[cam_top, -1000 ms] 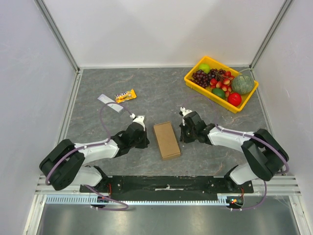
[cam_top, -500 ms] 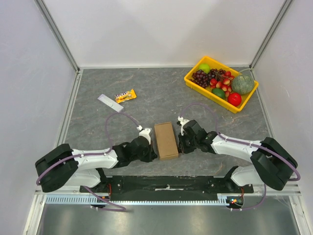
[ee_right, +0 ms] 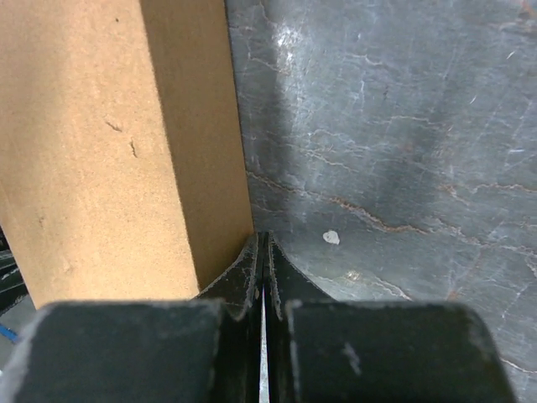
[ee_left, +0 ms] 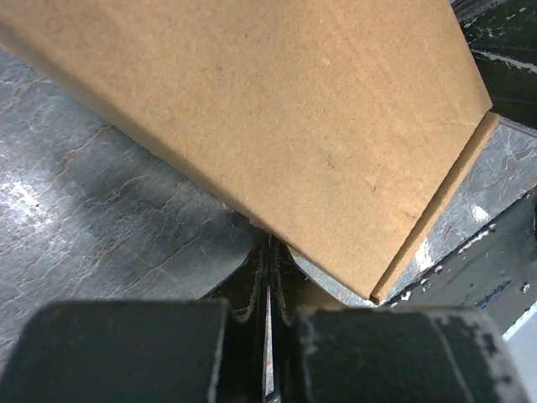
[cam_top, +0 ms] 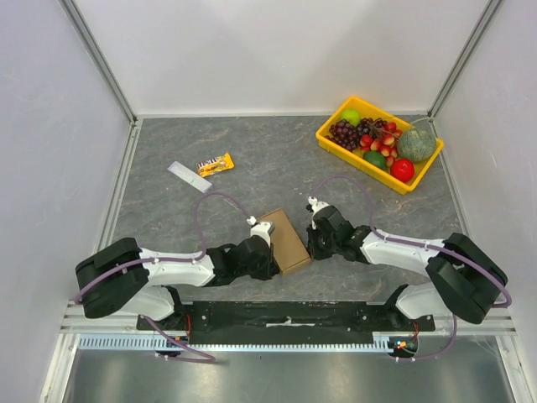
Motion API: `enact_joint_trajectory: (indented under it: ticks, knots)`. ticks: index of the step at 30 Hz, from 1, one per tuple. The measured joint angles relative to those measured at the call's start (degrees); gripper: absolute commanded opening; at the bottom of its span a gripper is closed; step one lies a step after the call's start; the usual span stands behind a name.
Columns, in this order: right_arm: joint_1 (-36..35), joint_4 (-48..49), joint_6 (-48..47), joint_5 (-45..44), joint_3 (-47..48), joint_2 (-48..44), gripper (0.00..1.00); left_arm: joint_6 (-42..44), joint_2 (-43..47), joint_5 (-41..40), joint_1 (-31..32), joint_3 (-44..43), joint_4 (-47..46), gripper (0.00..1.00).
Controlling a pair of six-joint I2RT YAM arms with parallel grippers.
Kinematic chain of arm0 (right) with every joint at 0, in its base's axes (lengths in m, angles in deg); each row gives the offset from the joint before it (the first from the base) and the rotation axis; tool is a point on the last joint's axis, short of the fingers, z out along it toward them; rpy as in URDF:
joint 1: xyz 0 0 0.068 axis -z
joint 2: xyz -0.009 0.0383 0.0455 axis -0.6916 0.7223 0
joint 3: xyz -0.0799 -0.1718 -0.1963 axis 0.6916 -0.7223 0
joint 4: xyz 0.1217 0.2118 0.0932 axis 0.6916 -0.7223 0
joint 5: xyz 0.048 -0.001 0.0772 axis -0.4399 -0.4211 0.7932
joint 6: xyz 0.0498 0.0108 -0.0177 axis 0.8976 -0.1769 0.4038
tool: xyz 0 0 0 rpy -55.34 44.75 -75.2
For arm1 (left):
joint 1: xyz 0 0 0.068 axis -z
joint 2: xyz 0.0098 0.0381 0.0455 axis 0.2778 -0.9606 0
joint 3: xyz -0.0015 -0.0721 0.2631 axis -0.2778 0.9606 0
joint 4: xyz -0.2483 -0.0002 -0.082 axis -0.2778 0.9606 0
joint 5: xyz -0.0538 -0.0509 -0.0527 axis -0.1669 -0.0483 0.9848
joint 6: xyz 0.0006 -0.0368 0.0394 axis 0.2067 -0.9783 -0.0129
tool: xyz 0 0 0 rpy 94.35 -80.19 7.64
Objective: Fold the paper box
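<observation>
The paper box [cam_top: 285,239] is a closed brown cardboard carton lying slightly askew on the grey table, between both arms. My left gripper [cam_top: 268,250] is shut, its tips pressed against the box's left long edge. In the left wrist view the box [ee_left: 277,117] fills the top and overhangs the shut gripper [ee_left: 270,242], so its near edge looks raised. My right gripper [cam_top: 311,244] is shut and empty against the box's right side. In the right wrist view the right gripper [ee_right: 263,239] touches the foot of the box's side wall [ee_right: 205,151].
A yellow tray [cam_top: 361,166] of fruit stands at the back right. A candy bar [cam_top: 215,164] and a white strip [cam_top: 188,176] lie at the back left. The black base rail [cam_top: 285,317] runs along the near edge, and white walls enclose the table.
Both arms closed in on the box from either side. The left gripper pushed under its left edge, and the box turned and tipped a little. Both grippers stayed shut.
</observation>
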Motion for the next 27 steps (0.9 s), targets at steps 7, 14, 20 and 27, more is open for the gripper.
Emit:
enact_joint_trajectory:
  ticks: [7, 14, 20, 27]
  knots:
    - [0.00, 0.52, -1.14, -3.34, 4.44, 4.81, 0.00, 2.45, -1.77, -0.04, -6.23, -3.87, 4.48, 0.03]
    - [-1.14, -0.98, -2.54, -10.40, 9.86, 6.99, 0.37, 6.88, -0.55, -4.24, -12.48, -6.93, 10.64, 0.67]
    - [0.09, -6.16, -3.61, -23.50, 9.88, -0.76, 0.76, 6.97, 12.41, -6.75, -12.76, -4.02, 15.34, 0.93]
    - [3.32, -7.61, -5.64, -33.75, 9.79, -9.29, 0.98, 6.97, 24.04, -12.61, -12.96, -3.89, 22.14, 0.96]
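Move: The closed left gripper is at the paper box's left side near its near corner, with the box's middle about 7 cm ahead and 2 cm to the right. From the closed right gripper, low at the opposite side, that middle is roughly 4 cm ahead and 7 cm left; height is about level for both. The candy bar lies some 28 cm ahead and 17 cm left of the left gripper; the fruit crate sits about 31 cm ahead and 20 cm right of the right one. Keep both shut grippers against the box's sides and sweep them low, forward and a little left, to push it away from the bases, about 7 cm with the left and 4 with the right. Then open both wide while lifting them 8 to 10 cm clear: left gripper out to the left, right gripper forward and to its right, turning clockwise and tipping its fingers outward. ##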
